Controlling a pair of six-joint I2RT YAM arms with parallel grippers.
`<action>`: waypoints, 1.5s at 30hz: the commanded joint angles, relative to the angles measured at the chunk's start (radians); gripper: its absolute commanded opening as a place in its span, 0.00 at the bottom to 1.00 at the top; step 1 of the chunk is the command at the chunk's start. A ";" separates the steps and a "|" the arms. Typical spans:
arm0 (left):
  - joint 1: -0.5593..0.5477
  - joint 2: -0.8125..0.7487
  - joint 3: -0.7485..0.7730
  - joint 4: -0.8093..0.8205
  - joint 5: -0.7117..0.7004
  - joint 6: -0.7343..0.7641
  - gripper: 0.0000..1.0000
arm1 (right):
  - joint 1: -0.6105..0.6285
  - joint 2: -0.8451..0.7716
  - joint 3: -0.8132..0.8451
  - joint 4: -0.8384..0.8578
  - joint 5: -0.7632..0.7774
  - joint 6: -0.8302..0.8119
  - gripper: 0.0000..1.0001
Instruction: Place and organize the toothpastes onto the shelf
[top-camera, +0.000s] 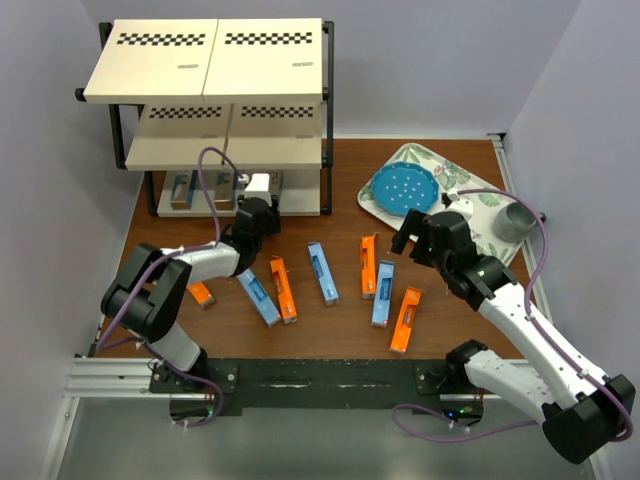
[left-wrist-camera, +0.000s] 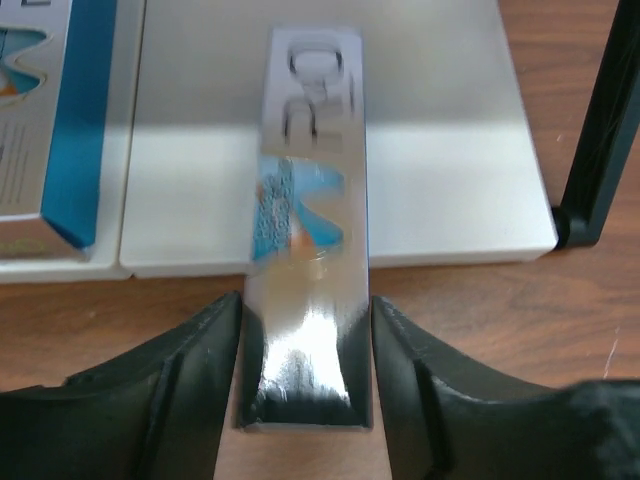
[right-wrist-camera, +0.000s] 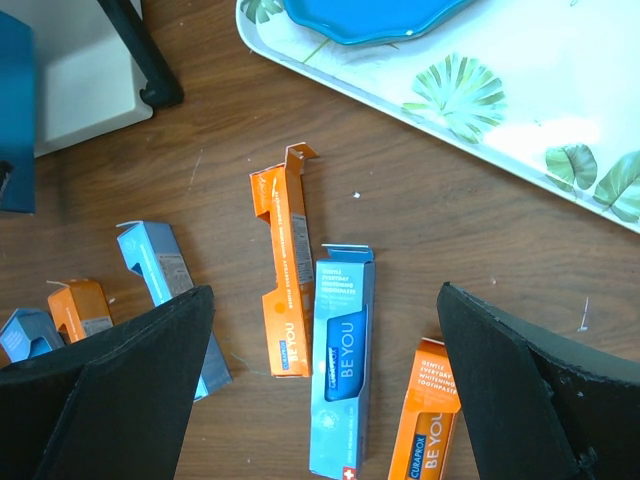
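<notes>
The shelf (top-camera: 205, 70) stands at the back left. My left gripper (top-camera: 255, 215) reaches to its bottom board (left-wrist-camera: 440, 180). Its jaws press the sides of a silver toothpaste (left-wrist-camera: 305, 200), whose far end lies on that board and near end over the table. Another silver carton (left-wrist-camera: 50, 120) lies on the board to its left. Several orange and light blue toothpastes lie loose on the table, among them a blue one (top-camera: 322, 272) and an orange one (top-camera: 405, 319). My right gripper (right-wrist-camera: 322, 300) hangs open above a blue carton (right-wrist-camera: 340, 370) and an orange one (right-wrist-camera: 283, 280), holding nothing.
A floral tray (top-camera: 470, 190) at the back right carries a blue plate (top-camera: 402, 188) and a grey cup (top-camera: 517, 220). The shelf's black post (left-wrist-camera: 600, 130) stands just right of my left gripper. Walls close in on the left, back and right.
</notes>
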 joint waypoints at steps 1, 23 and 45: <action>0.011 0.047 0.065 0.141 -0.024 -0.026 0.63 | -0.005 -0.008 0.007 0.033 -0.008 -0.017 0.98; 0.028 -0.258 -0.062 -0.177 -0.030 -0.331 0.91 | -0.005 0.012 -0.009 0.050 -0.035 -0.014 0.98; 0.028 -0.174 -0.018 -0.569 -0.024 -0.867 0.91 | -0.009 0.036 -0.030 0.081 -0.058 -0.023 0.98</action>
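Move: The left fingers still hold a grey toothpaste by its near end; the right half of the bottom shelf, where it is going, has its middle about 8 cm ahead, 3 cm right and 3 cm below this hand. The nearer shelved toothpaste is some 7 cm ahead and 10 cm left. On the table, 6 cm lower, a blue one lies 16 cm back, 3 cm left, an orange one 15 cm back, 3 cm right. From the right hand, that shelf half is roughly 19 cm ahead, 29 cm left. The left fingers let go of the grey toothpaste's near end, spreading wide as the hand first eases about 2 cm farther towards the shelf. It then lifts some 5 cm clear and arcs back and a little left, finally sinking below its starting height towards the blue and orange toothpastes on the table, while turning about 30 degrees counter-clockwise, tipping down and rolling its left side lower. ##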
